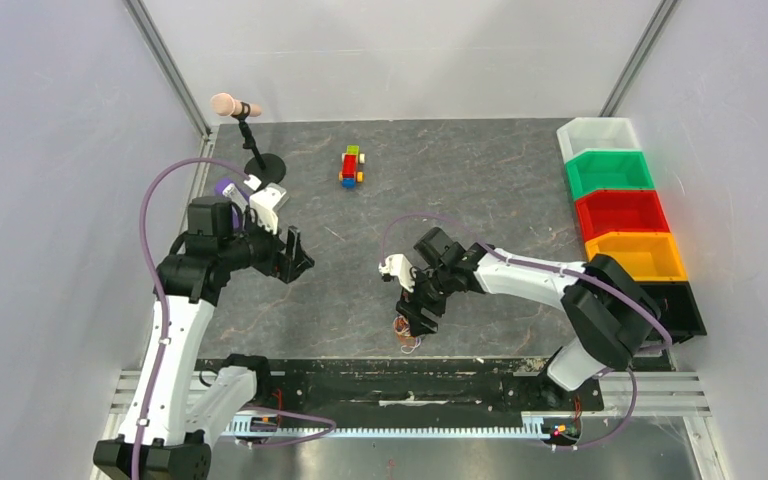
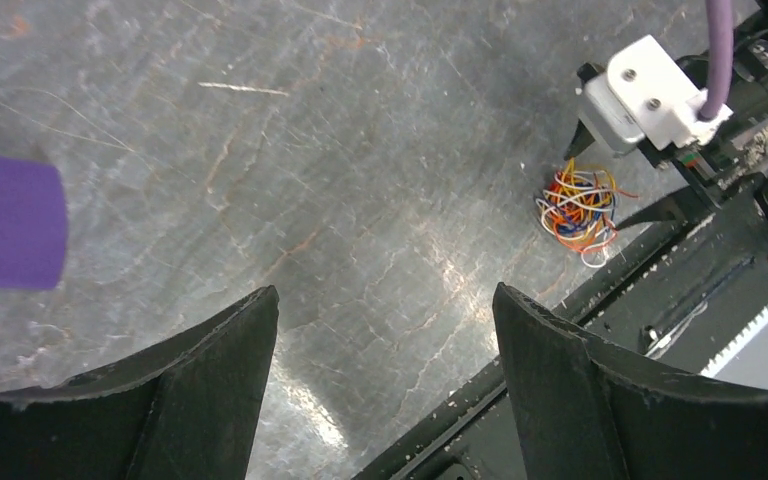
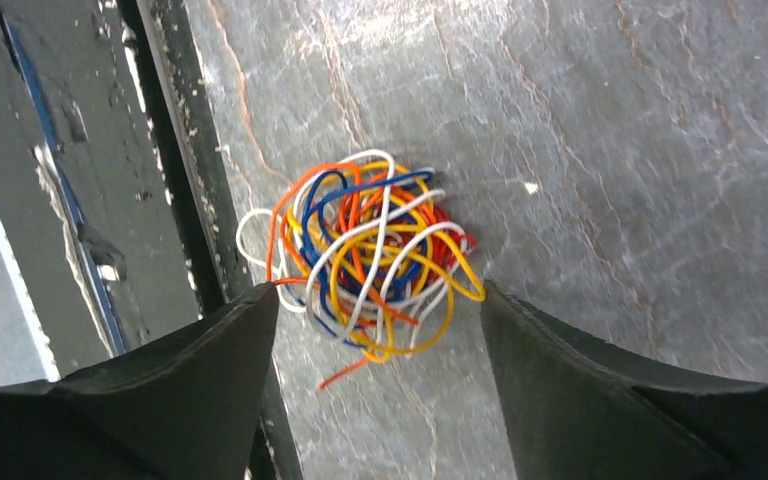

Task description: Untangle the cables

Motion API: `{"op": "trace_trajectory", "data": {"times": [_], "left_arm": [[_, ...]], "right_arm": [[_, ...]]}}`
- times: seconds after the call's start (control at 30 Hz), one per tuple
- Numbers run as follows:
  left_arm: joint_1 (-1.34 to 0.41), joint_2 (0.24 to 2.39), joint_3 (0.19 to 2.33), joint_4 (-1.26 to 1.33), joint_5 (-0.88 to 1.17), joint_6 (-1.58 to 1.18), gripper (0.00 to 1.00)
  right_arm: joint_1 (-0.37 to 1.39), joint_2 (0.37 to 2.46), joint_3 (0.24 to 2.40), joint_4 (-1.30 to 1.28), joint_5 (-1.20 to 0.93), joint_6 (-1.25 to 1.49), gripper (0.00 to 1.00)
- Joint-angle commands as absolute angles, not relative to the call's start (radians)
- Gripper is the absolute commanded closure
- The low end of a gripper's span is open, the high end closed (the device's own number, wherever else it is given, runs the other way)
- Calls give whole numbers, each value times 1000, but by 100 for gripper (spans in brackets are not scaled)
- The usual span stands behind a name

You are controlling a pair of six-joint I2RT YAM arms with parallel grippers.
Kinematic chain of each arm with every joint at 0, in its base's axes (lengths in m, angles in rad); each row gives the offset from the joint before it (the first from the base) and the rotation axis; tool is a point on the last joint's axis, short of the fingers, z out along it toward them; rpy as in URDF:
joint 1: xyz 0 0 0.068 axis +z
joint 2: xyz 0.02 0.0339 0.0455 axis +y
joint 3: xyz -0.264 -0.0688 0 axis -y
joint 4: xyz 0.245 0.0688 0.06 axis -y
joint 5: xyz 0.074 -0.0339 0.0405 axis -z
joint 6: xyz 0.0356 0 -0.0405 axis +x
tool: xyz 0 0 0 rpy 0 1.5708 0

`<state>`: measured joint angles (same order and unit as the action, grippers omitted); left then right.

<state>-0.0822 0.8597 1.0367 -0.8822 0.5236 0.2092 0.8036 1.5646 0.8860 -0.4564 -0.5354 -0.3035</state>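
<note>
The cables (image 3: pixel 365 255) are a small tangled bunch of thin orange, yellow, red, blue and white wires. They lie on the grey table close to its black near edge. My right gripper (image 3: pixel 378 295) is open and hangs right over them, one finger on each side of the bunch. An orange loop touches the left fingertip (image 3: pixel 260 300). In the top view the cables (image 1: pixel 407 337) peek out just below the right gripper (image 1: pixel 420 315). The left wrist view shows the cables (image 2: pixel 578 205) between the right gripper's fingertips. My left gripper (image 2: pixel 385 292) is open and empty over bare table, well left of the bunch (image 1: pixel 300 262).
A small colourful toy car (image 1: pixel 352 166) stands at the back centre. A microphone on a stand (image 1: pixel 235 105) is at the back left. A row of coloured bins (image 1: pixel 620 210) lines the right side. The black rail (image 1: pixel 410 375) runs along the near edge, right beside the cables.
</note>
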Motion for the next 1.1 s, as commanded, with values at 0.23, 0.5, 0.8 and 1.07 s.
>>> {"op": "trace_trajectory", "data": {"times": [0.23,0.5,0.8,1.07], "left_arm": [[-115,925,939,-846,765,247,19],[-433,1045,825,-505,775,110,17],[-578,1211,841,-203,826,-80,30],[-537,1153,767,-137,835,-145,98]], "right_arm": [[734,1477,862,-316,-618,-258,100],[684,1257,886,-290,-700,-284,100],[680,1224,923,-219,-715,-156,100],[529,1217,899,-242,-828,-59,100]]}}
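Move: The tangled cables lie just past the right hand's open fingertips, about 1 cm to its left, 1 cm back and 2 cm below. The table's front edge runs about 5 cm behind the cables. From the left hand they lie some 23 cm to the right, 7 cm back and 21 cm below; the purple holder stands about 20 cm ahead of that hand and 13 cm to its left, 19 cm below. The right hand pinches and lifts the cables about 13 cm; the left swings 17 cm right, pinching strands. ##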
